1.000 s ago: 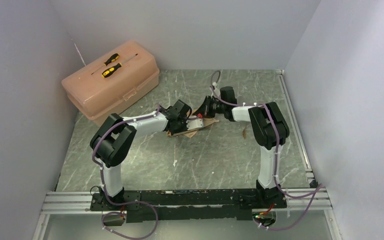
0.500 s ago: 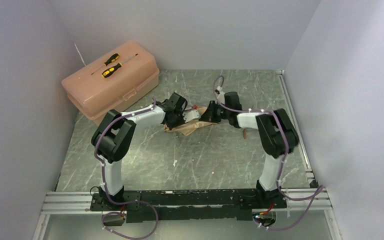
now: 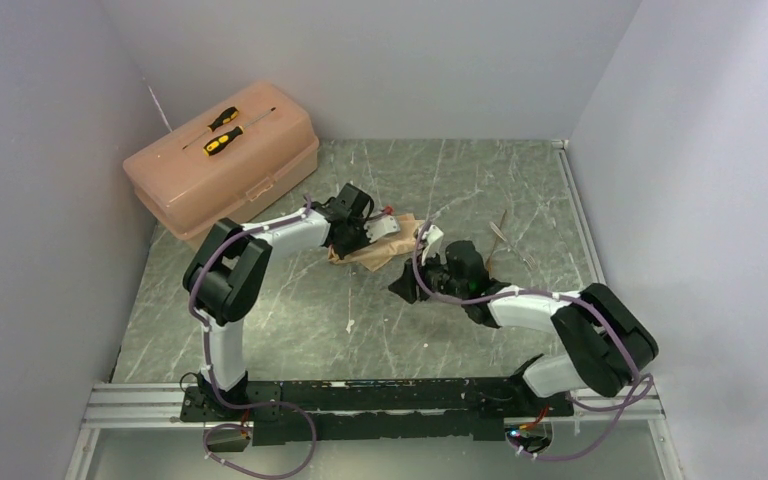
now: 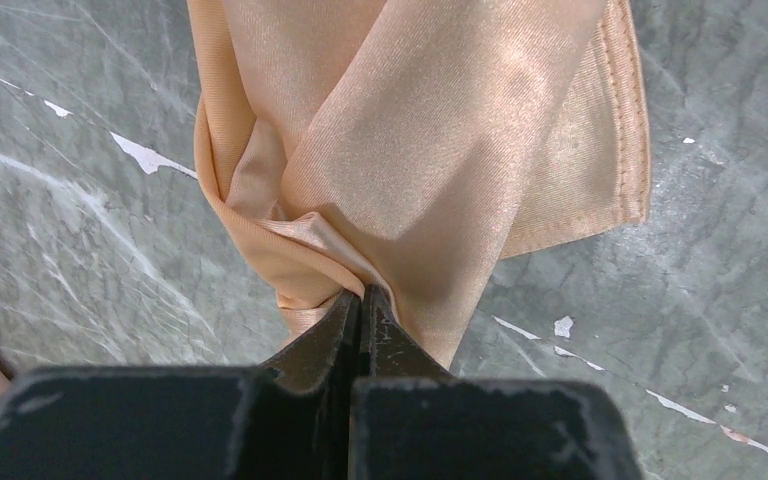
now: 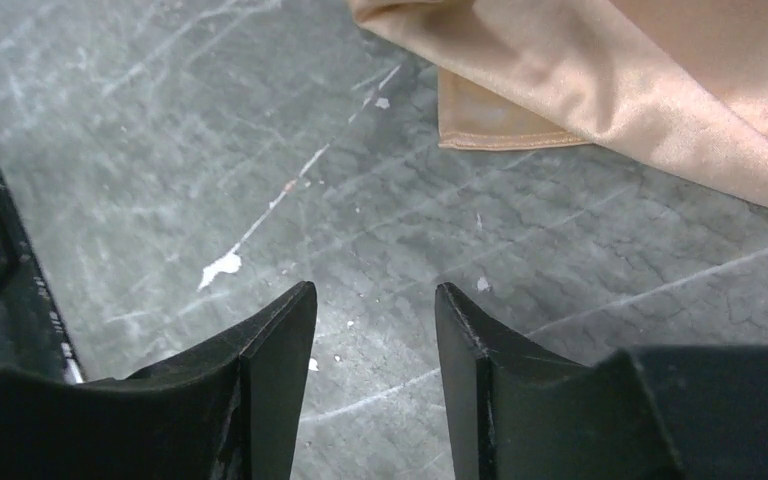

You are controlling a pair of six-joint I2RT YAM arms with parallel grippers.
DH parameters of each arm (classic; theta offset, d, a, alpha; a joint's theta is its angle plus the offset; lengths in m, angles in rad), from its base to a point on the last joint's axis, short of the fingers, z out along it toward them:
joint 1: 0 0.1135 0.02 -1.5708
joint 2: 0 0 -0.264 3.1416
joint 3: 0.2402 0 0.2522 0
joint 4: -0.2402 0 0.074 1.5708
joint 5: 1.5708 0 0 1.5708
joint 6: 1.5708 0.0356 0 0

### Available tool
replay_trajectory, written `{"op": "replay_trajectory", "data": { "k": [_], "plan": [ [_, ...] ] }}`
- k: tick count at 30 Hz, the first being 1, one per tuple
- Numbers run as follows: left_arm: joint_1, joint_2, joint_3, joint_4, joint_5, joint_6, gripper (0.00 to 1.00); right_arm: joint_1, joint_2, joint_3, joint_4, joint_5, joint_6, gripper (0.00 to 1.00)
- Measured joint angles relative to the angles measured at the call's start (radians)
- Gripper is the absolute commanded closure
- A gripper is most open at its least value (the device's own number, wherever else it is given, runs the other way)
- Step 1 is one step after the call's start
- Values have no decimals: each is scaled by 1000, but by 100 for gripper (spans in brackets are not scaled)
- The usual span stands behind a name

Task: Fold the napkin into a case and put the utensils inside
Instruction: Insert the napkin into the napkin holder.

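Note:
The peach-tan satin napkin (image 3: pixel 380 248) lies crumpled and partly folded at mid-table. In the left wrist view the napkin (image 4: pixel 430 150) hangs in overlapping folds, and my left gripper (image 4: pixel 360 297) is shut on a bunched fold at its near edge. Seen from above, the left gripper (image 3: pixel 364 236) sits on the cloth's left end. My right gripper (image 3: pixel 405 287) hovers just in front of the napkin, apart from it. Its jaws (image 5: pixel 372 295) stand open over bare table, with the napkin (image 5: pixel 660 90) beyond them. Thin golden-brown utensils (image 3: pixel 501 232) lie on the table right of the napkin.
A pink plastic toolbox (image 3: pixel 250 175) stands at the back left with two yellow-and-black screwdrivers (image 3: pixel 222 130) on its lid. Grey walls close in the left, back and right sides. The table top is scratched green-grey marble.
My right gripper has opened, let go of the napkin and drawn back toward the near side. The left gripper stays shut on the cloth, shifted slightly back.

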Motion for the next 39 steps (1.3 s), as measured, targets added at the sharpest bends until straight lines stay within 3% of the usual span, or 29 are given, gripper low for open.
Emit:
{"op": "replay_trajectory", "data": {
  "k": [6, 13, 25, 34, 39],
  "plan": [
    [4, 18, 35, -37, 6, -23, 97, 67, 64, 8, 53, 81, -97, 47],
    [16, 42, 82, -90, 27, -45, 97, 114, 272, 195, 62, 127, -193, 48],
    [34, 55, 106, -115, 64, -60, 97, 141, 425, 280, 57, 166, -245, 52],
    [38, 57, 114, -123, 72, -71, 97, 158, 451, 317, 43, 243, -248, 63],
    [38, 57, 113, -122, 72, -72, 97, 170, 451, 317, 40, 305, -245, 85]
  ]
}}
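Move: The right hand goes for the napkin's loose flap corner, about 6 cm ahead, 6 cm to its left and 6 cm below. The left hand's pinched fold lies some 11 cm ahead and 11 cm left of the right hand, and the napkin's right end about 15 cm ahead and 3 cm right. From the left hand the flap corner is about 5 cm back, 5 cm to the right, and just below. Bring the half-open right gripper forward and left about 8 cm over the table, then down some 5 cm beside the napkin's loose flap corner. Tip its left side down about 20 degrees and draw the fingers together around the corner to roughly half their gap. Keep the left fingers shut on the napkin's fold, staying in place with only a slight tilt. ##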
